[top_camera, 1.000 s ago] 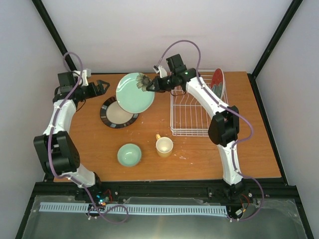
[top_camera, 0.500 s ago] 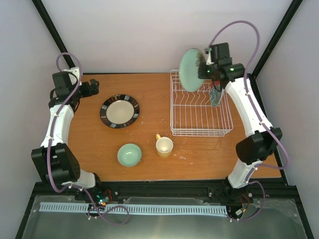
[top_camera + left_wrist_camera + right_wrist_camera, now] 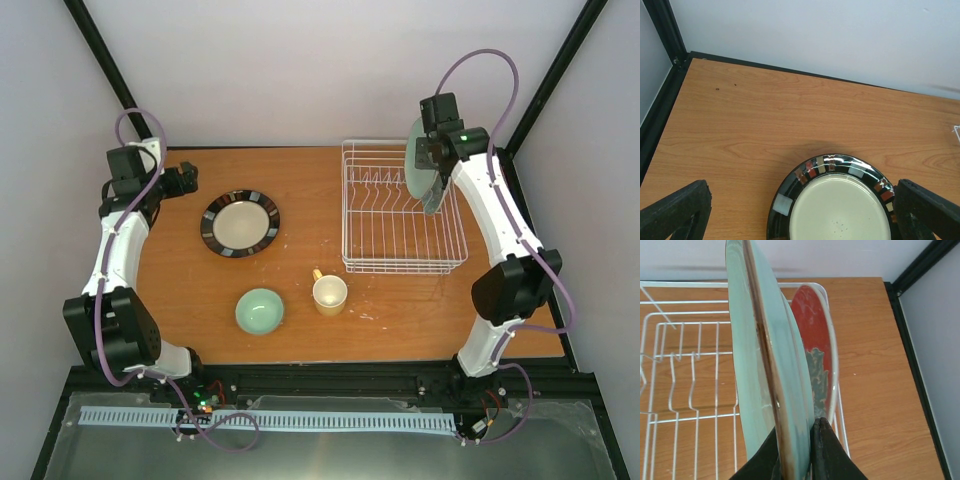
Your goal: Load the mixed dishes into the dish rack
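Note:
My right gripper (image 3: pixel 432 152) is shut on the rim of a mint-green, dark-rimmed plate (image 3: pixel 757 365), which it holds on edge over the right end of the white wire dish rack (image 3: pixel 392 264). A red plate (image 3: pixel 816 325) with a teal flower stands in the rack just right of the mint-green plate. A dark plate with a cream centre (image 3: pixel 240 222) lies flat on the table at the left. My left gripper (image 3: pixel 800 217) is open high above the table, behind and to the left of this plate. A mint-green bowl (image 3: pixel 260 310) and a cream-yellow mug (image 3: pixel 329 294) stand in front.
The white back wall runs close behind the rack and the left gripper. Black frame posts (image 3: pixel 100 60) stand at both back corners. Bare wooden tabletop (image 3: pixel 765 115) lies beyond the dark plate. The rack's left slots (image 3: pixel 680 375) hold nothing.
The right arm carried the mint-green plate from left of the rack across to its right end, turning it on edge beside the red plate. The left gripper drew back a little towards the corner.

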Tool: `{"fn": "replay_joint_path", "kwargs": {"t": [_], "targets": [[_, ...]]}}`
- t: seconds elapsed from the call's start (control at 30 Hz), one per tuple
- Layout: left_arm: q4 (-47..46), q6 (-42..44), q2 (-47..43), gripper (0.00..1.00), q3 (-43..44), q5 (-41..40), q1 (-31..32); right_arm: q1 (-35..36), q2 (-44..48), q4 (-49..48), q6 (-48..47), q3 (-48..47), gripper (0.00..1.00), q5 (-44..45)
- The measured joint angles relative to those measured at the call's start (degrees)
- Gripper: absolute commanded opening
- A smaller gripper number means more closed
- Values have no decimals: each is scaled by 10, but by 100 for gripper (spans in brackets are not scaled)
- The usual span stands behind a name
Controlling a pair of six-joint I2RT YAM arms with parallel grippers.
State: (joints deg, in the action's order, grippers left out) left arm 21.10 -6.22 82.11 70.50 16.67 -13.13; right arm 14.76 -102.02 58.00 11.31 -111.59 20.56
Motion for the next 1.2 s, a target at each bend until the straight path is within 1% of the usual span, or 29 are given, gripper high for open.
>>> {"fn": "replay_joint_path", "kwargs": {"t": [0.17, 0.4, 0.8, 1.0, 1.2], "targets": [[1, 6, 0, 100, -7, -7, 0, 0, -5, 2, -7, 10, 3, 34], [4, 9, 0, 100, -9, -12, 0, 0, -8, -9, -16, 39, 3, 57], [10, 14, -8, 100, -19, -29, 0, -1, -57, -38, -33, 49, 3, 59], [14, 18, -12, 100, -19, -37, 0, 0, -61, -50, -49, 48, 3, 59], [19, 19, -12, 100, -19, -38, 0, 0, -66, -54, -47, 48, 3, 63]]}}
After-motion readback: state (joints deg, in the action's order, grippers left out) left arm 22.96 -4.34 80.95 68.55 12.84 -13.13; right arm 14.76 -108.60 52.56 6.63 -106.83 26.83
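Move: The slot I am taking the green plate to lies almost straight beneath my right hand, about 16 cm down and 3 cm ahead. The red plate stands in the rack some 3 cm to the right of my right hand, 2 cm ahead and 17 cm below; the dish rack's middle is about 5 cm back, 5 cm left and 25 cm down. From my left hand the slot is roughly 55 cm right, 5 cm ahead and 12 cm below. Keeping the green plate pinched near its upper rim, I lower my right hand about 6.5 cm into the rack, just left of the red plate. I ease slightly right at first, then forward some 2.5 cm as I sink, dipping the hand's left side about 10 degrees and tipping the fingers a little further down. I slow almost to a stop with the fingers still shut. ##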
